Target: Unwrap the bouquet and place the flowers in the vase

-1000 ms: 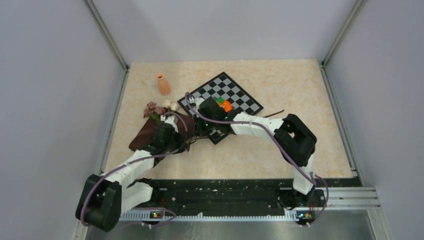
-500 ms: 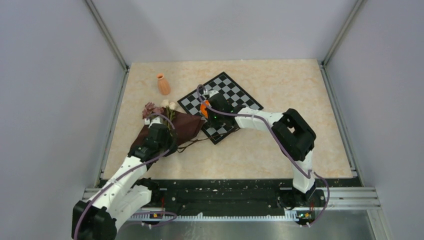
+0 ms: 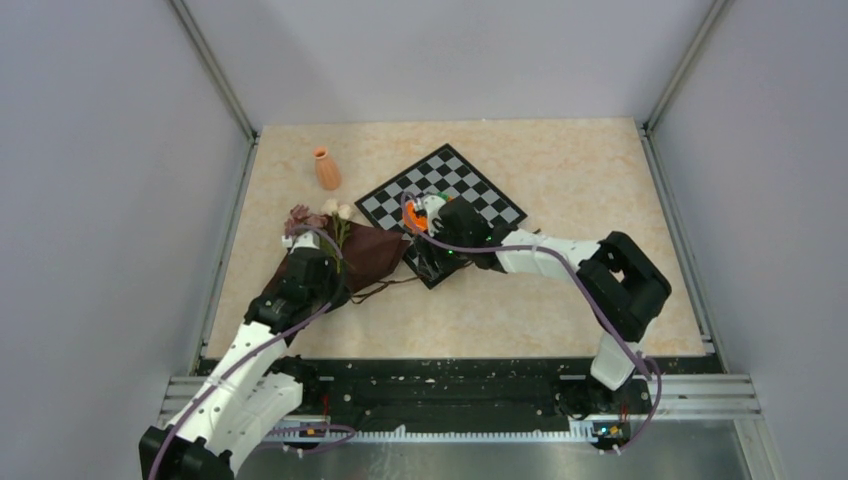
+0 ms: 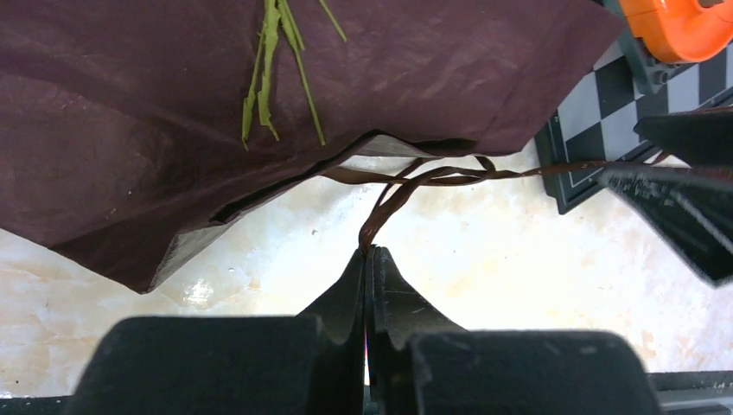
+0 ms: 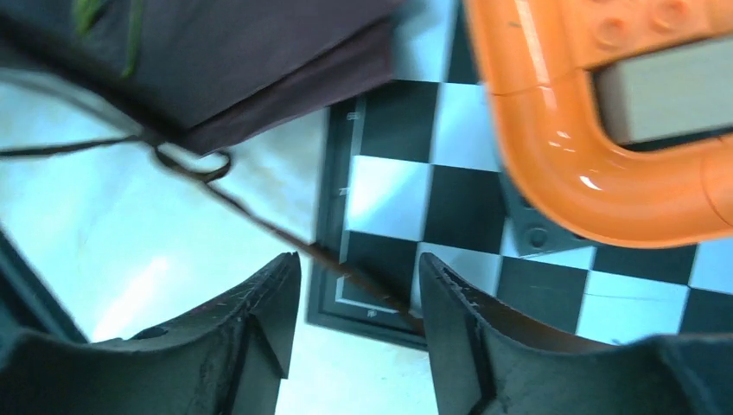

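Observation:
The bouquet's maroon cloth (image 3: 368,254) (image 4: 259,104) lies unfolded and flat on the table, with green stems (image 4: 278,69) on it. The flowers' pale and mauve heads (image 3: 318,214) lie at its far-left end. My left gripper (image 4: 370,252) (image 3: 338,290) is shut on the thin brown ribbon (image 4: 432,175) just in front of the cloth's near edge. My right gripper (image 5: 359,277) (image 3: 425,262) is open over the chessboard's near corner. The ribbon (image 5: 259,220) runs between its fingers and touches the right one. The terracotta vase (image 3: 327,168) stands upright at the far left.
A black-and-white chessboard (image 3: 470,185) (image 5: 389,190) lies at mid-table, its near-left corner beside the cloth. An orange curved object (image 5: 588,173) (image 4: 683,26) sits on the board by my right wrist. Grey walls enclose the table on three sides.
The cloth lies much as before. My right gripper has opened and its arm has drawn to the right. My left arm has risen and moved slightly left with the ribbon.

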### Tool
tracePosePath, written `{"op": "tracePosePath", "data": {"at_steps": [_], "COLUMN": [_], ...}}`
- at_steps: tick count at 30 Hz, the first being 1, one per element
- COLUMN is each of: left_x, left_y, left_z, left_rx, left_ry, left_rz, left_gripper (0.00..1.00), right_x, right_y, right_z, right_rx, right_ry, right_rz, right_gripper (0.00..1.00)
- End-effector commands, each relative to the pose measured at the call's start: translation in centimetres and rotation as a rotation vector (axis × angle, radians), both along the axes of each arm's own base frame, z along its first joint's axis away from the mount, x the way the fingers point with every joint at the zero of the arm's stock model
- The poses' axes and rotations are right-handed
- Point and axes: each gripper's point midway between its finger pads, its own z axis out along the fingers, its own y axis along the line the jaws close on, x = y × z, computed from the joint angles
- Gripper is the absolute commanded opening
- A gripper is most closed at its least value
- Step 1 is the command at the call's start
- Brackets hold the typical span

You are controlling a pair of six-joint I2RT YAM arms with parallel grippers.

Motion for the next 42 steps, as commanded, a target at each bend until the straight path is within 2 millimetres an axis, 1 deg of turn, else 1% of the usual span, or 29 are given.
{"op": "tracePosePath", "data": {"at_steps": [1,3,5,8,11,13,18,23,29,32,35,40,42], "left_x": [0.8,0.9,0.9,0.9,0.9,0.7,0.7,0.7,0.4,0.4,0.3,0.0,-0.1], "left_y": [-0.8,-1.0,-1.1,-1.1,-1.1,-1.8,-2.2,-2.5,-2.9,-3.3,-4.1,-4.6,-4.7], "left_z": [2.3,2.4,2.5,2.9,3.2,3.4,4.1,5.2,6.3,7.2,9.1,12.9,14.0], "left_rx": [-0.022,-0.032,-0.034,-0.035,-0.038,-0.064,-0.082,-0.099,-0.125,-0.151,-0.195,-0.238,-0.248], "left_ry": [-0.06,-0.063,-0.065,-0.074,-0.083,-0.077,-0.087,-0.114,-0.133,-0.15,-0.187,-0.262,-0.287], "left_rz": [-0.053,-0.063,-0.068,-0.07,-0.07,-0.097,-0.115,-0.132,-0.15,-0.165,-0.194,-0.222,-0.229], "left_gripper": [0.0,0.0,0.0,0.0,0.0,0.0,0.0,0.0,0.0,0.0,0.0,0.0,0.0], "right_x": [-3.7,-5.5,-6.6,-7.3,-6.5,-5.9,-5.1,-4.2,-3.7,-2.8,-1.8,-0.6,-0.2], "right_y": [4.2,5.7,7.2,8.9,9.8,10.0,10.6,10.5,10.5,9.8,8.9,7.6,7.1], "right_z": [5.2,5.2,5.1,4.7,4.7,4.4,3.1,2.1,2.4,1.6,0.9,0.8,0.8], "right_rx": [0.149,0.17,0.181,0.197,0.212,0.196,0.123,0.076,0.093,0.065,0.022,-0.018,-0.033], "right_ry": [-0.141,-0.141,-0.146,-0.144,-0.172,-0.198,-0.242,-0.269,-0.273,-0.288,-0.322,-0.377,-0.386], "right_rz": [0.28,0.311,0.3,0.226,0.133,0.082,0.05,-0.019,-0.089,-0.153,-0.214,-0.279,-0.298], "right_gripper": [0.57,0.6,0.62,0.63,0.65,0.66,0.67,0.68,0.7,0.7,0.71,0.74,0.74]}}
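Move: The ribbon's knot at the near edge of the wrapping paper lies about 8 cm left of the open right hand, 2 cm back and 4 cm below. From the left hand, which already pinches a ribbon end, the knot is some 7 cm right, 3 cm ahead and 5 cm down. The flower stems lie about 16 cm left of the right hand and 5 cm ahead, the orange pumpkin about 9 cm ahead and 2 cm right; both are about 5 cm lower. The ribbon's knot is approached by the right hand, which swings some 8 cm back and 8 cm left with a slight rise, sinks about 4 cm, then eases forward beside the paper's near edge, tilting some 20 degrees as its fingers spread wider. The left hand keeps its pinch and draws the ribbon up about 10 cm, fastest at the end, drifting right. ##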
